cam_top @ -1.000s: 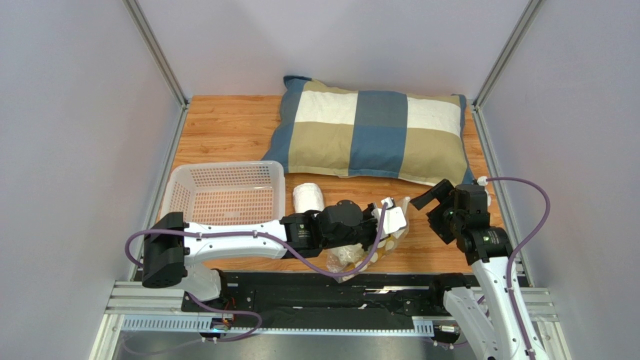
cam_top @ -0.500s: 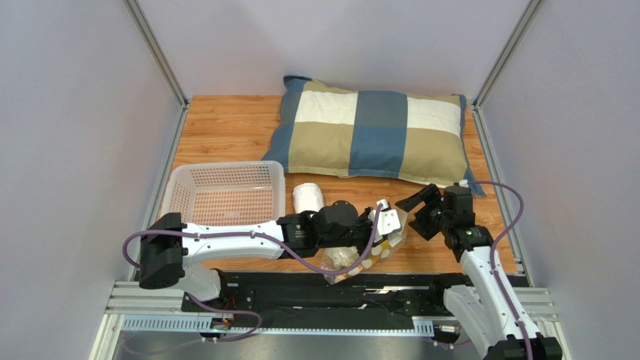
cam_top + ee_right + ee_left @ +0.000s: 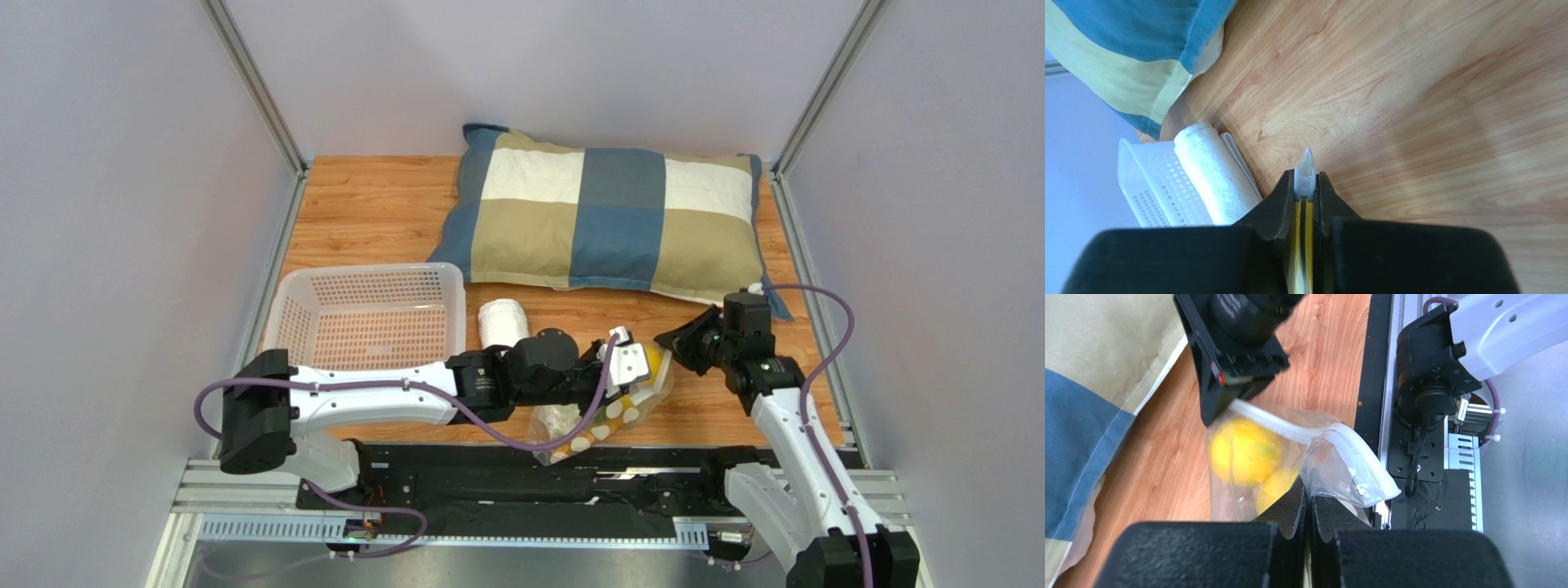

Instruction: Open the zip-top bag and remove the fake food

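The zip-top bag [image 3: 656, 390] is held up over the wooden table near the front edge, between both arms. Yellow lemon-shaped fake food [image 3: 1244, 452] shows through its clear plastic, and a pale lump [image 3: 558, 423] lies at its near end. My left gripper [image 3: 1309, 493] is shut on a fold of the bag's plastic beside the white zip strip [image 3: 1352, 450]. My right gripper [image 3: 1307, 177] is shut on the white end of the bag's zip edge [image 3: 1307, 164]. In the left wrist view that black right gripper [image 3: 1229, 401] pinches the strip just above the lemons.
A checked blue, beige and white pillow [image 3: 613, 221] fills the back of the table. A white mesh basket [image 3: 368, 319] stands at the left, a rolled white towel [image 3: 501, 325] beside it. Grey walls close both sides; the black rail [image 3: 491, 484] runs along the front.
My right arm has swung left and down to the bag, and its open jaws have shut on the zip edge. The left gripper has kept its hold, shifting slightly.
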Action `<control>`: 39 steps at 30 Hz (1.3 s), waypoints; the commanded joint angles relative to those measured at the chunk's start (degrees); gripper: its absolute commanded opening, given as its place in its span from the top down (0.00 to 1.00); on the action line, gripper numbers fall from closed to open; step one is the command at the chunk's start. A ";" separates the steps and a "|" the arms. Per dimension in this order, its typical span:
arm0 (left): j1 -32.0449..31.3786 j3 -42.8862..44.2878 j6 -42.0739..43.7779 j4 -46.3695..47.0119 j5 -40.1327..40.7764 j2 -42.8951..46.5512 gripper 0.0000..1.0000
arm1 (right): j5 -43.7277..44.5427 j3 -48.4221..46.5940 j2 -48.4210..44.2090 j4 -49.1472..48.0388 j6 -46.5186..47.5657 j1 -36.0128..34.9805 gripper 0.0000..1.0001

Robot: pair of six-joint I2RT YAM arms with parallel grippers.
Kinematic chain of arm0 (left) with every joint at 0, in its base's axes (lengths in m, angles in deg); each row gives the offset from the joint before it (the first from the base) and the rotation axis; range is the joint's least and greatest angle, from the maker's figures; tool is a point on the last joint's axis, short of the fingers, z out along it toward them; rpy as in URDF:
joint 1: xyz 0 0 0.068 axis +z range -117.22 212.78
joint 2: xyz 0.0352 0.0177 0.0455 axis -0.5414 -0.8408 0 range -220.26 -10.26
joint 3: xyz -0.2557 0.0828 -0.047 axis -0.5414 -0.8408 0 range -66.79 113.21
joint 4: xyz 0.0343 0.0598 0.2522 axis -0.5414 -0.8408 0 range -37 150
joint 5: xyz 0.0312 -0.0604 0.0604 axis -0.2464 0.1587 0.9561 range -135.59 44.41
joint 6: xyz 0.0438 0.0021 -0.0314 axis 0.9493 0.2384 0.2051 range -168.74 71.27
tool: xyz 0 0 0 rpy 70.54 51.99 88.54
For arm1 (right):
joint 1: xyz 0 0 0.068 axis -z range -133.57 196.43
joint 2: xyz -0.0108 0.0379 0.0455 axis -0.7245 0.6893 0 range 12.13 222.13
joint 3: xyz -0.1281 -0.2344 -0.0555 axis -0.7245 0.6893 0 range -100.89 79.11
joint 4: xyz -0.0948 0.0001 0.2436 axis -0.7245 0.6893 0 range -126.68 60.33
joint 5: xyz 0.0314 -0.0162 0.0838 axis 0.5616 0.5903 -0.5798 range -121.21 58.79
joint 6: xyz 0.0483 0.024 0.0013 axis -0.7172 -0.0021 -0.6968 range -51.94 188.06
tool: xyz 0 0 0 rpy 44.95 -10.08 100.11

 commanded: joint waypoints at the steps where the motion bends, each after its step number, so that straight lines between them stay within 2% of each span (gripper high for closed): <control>1: 0.16 -1.67 -0.11 3.09 2.05 3.26 1.00 | 7.18 -10.52 -3.60 11.15 6.38 0.12 1.00; 3: 0.16 -3.51 -0.02 3.97 3.54 4.49 1.00 | 9.03 -15.27 -4.30 14.60 8.23 0.12 1.00; 4: 0.16 -4.21 -0.11 4.41 4.07 4.93 0.97 | 9.47 -16.76 -4.48 18.01 9.12 0.12 1.00; 5: 0.24 -5.79 -0.54 5.28 6.08 6.15 0.88 | 9.83 -18.52 -4.57 19.52 10.69 0.12 1.00; 6: 0.68 -6.41 -0.90 5.73 6.45 6.77 0.67 | 10.00 -20.97 -4.66 20.85 11.40 0.12 1.00; 8: 1.56 -6.86 -1.95 5.65 5.58 8.44 0.46 | 10.35 -23.01 -4.66 24.19 12.63 0.12 1.00; 9: 1.74 -6.51 -3.17 5.47 4.96 8.71 0.16 | 10.70 -24.41 -4.57 24.98 12.64 0.12 1.00; 10: 1.83 -4.94 -3.62 4.34 4.61 8.71 0.06 | 10.79 -24.68 -4.83 25.95 12.55 -0.06 1.00; 11: 1.83 -3.97 -4.23 3.89 3.30 8.36 0.01 | 10.71 -24.77 -4.92 26.04 11.86 -0.15 1.00; 16: 1.83 5.41 -7.40 -1.63 0.39 3.54 0.01 | 11.67 -23.81 -5.36 25.42 5.45 -2.25 1.00; 20: 1.48 11.15 -7.84 -4.81 -1.80 -1.74 0.01 | 16.76 -25.47 -5.80 28.59 -2.20 -4.62 1.00; 24: -0.37 13.70 -4.77 -5.42 -0.41 -3.76 0.01 | 21.69 -29.69 -6.33 33.85 -7.65 -4.81 1.00; 28: -1.07 20.02 -3.98 -11.57 3.72 -8.67 0.01 | 22.57 -32.77 -4.32 37.02 -10.47 -4.81 1.00; 30: -1.16 20.13 -3.36 -11.15 3.46 -9.65 0.01 | 21.70 -33.56 -3.43 37.99 -11.26 -4.98 1.00; 34: -1.34 16.70 0.59 -4.13 1.79 -12.02 0.01 | 21.25 -32.16 -5.09 38.18 -14.34 -5.33 1.00; 39: -2.04 19.59 0.16 -3.94 4.07 -15.63 0.01 | 22.31 -30.40 -7.47 37.99 -17.15 -5.59 1.00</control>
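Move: The left fingers still pinch film at the bag's mouth. The nearer lemon lies about 1 cm ahead of them, 4 cm right and 11 cm below; the second lemon some 4 cm back, 2 cm left and 13 cm down; the rolled towel about 4 cm ahead, 17 cm left and 18 cm down. The right fingers already hold the zip's end corner: from them the nearer lemon is roughly 3 cm back, 1 cm left and 5 cm below. Upward, about 12 cm and mostly early on, the right hand lifts the bag by the pinched corner, easing some 4 cm right and back and turning clockwise. The left hand tugs 3 cm leftward as its fingers open wide and let go of the film, then rises, swings about 9 cm right and sinks beside the bag's mouth, still open. ##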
